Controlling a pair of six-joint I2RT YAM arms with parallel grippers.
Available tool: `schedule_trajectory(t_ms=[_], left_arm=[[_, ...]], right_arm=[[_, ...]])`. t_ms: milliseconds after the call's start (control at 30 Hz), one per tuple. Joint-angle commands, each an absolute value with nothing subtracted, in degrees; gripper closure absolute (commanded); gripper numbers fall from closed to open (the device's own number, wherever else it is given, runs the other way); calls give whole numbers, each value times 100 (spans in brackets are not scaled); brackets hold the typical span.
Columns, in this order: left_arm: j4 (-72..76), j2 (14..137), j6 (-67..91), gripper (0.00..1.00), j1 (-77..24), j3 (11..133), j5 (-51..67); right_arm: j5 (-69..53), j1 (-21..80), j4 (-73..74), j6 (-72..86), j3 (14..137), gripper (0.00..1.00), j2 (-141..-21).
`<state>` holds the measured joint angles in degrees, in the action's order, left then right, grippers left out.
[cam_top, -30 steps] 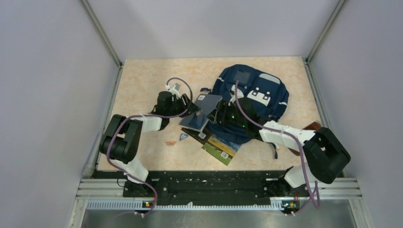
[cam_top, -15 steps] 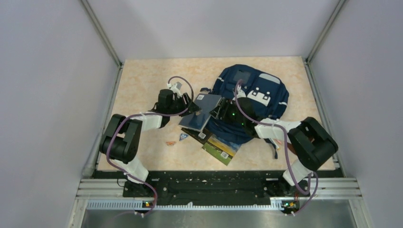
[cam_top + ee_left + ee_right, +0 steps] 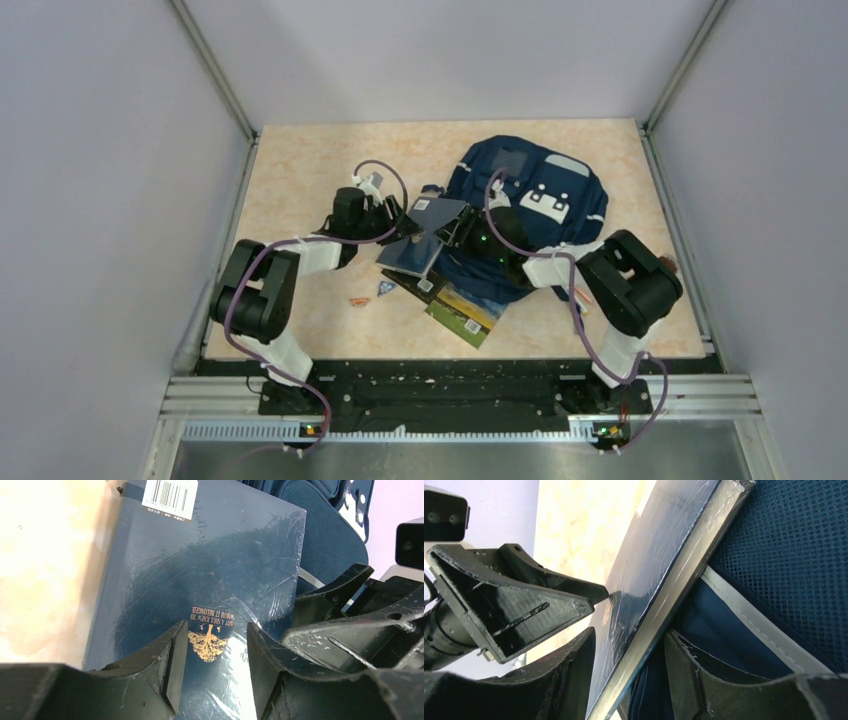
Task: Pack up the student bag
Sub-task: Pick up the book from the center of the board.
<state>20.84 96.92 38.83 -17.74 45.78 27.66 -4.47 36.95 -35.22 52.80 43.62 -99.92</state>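
Observation:
The student bag (image 3: 540, 195), a navy backpack, lies at the back right of the table; its mesh and a pale stripe fill the right wrist view (image 3: 784, 555). A dark blue shrink-wrapped book (image 3: 425, 240) leans tilted against the bag's left side. My left gripper (image 3: 402, 230) stands open, and the book's cover (image 3: 200, 570) shows between its fingers (image 3: 216, 627), whose tips rest against it. My right gripper (image 3: 453, 236) straddles the book's page edge (image 3: 674, 580). One finger is on the cover side and one on the bag side (image 3: 630, 635), with a thin gap still showing.
More books lie under the tilted one, among them a green and yellow one (image 3: 468, 312). A small triangular item (image 3: 385, 289) and an orange scrap (image 3: 357, 300) lie left of the stack. A brown object (image 3: 667, 264) sits by the right wall.
The right arm's elbow has swung left toward the bag. Its jaws have narrowed around the book's edge. The left gripper and the book have stayed put.

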Motion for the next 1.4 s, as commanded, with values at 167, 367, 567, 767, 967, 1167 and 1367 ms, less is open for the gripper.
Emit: schedule_trajectory(t_ms=[167, 367, 567, 767, 967, 1167, 1367], left_arm=[[1997, 9799, 3799, 48, -1854, 4672, 2970], [1999, 9694, 3759, 48, -1854, 4650, 2957], [1914, 9504, 3578, 48, -1854, 4655, 2943], [1255, 8712, 2573, 39, -1854, 4840, 2607], [1220, 7580, 1417, 26, -1986, 4585, 2580], [1871, 6836, 792, 25, -2380, 3964, 2576], [2418, 6893, 279, 24, -2987, 3694, 2583]], right_arm=[[-155, 3674, -4523, 5729, 4787, 49, -10695], [164, 3674, -4684, 5693, 4794, 63, -10806], [313, 3674, -4736, 5450, 4778, 91, -10631], [125, 3674, -4863, 5069, 4764, 100, -10215], [-145, 3674, -4417, 4465, 4836, 100, -9235], [-157, 3608, -3075, 3603, 4965, 100, -7984], [-244, 2934, -1855, 3193, 4841, 100, -6846]])
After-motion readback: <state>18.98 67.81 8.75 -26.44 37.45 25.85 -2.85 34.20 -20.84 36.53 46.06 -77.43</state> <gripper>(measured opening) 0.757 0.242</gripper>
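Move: The right hand is half open at the raised right long edge of the dark blue book. The book's middle lies about 6 cm to its left, roughly level fore and aft, and some 3 cm lower. The backpack's middle is some 15 cm to the right and 3 cm farther out. The landscape book is 13 cm back and 4 cm right. From the left hand, the blue book's middle is about 1 cm right and 2 cm below. The right fingers push about 3 cm forward and slightly down over the blue book's right edge, shut on it and pinch it, then lift about 14 cm while drawing back 3 cm and right 5 cm, tipping up some 20 degrees. The left hand stays on the cover until the lift begins, then comes free, rising about 12 cm and drawing back 7 cm as its wrist tips up and its fingers open wider. ##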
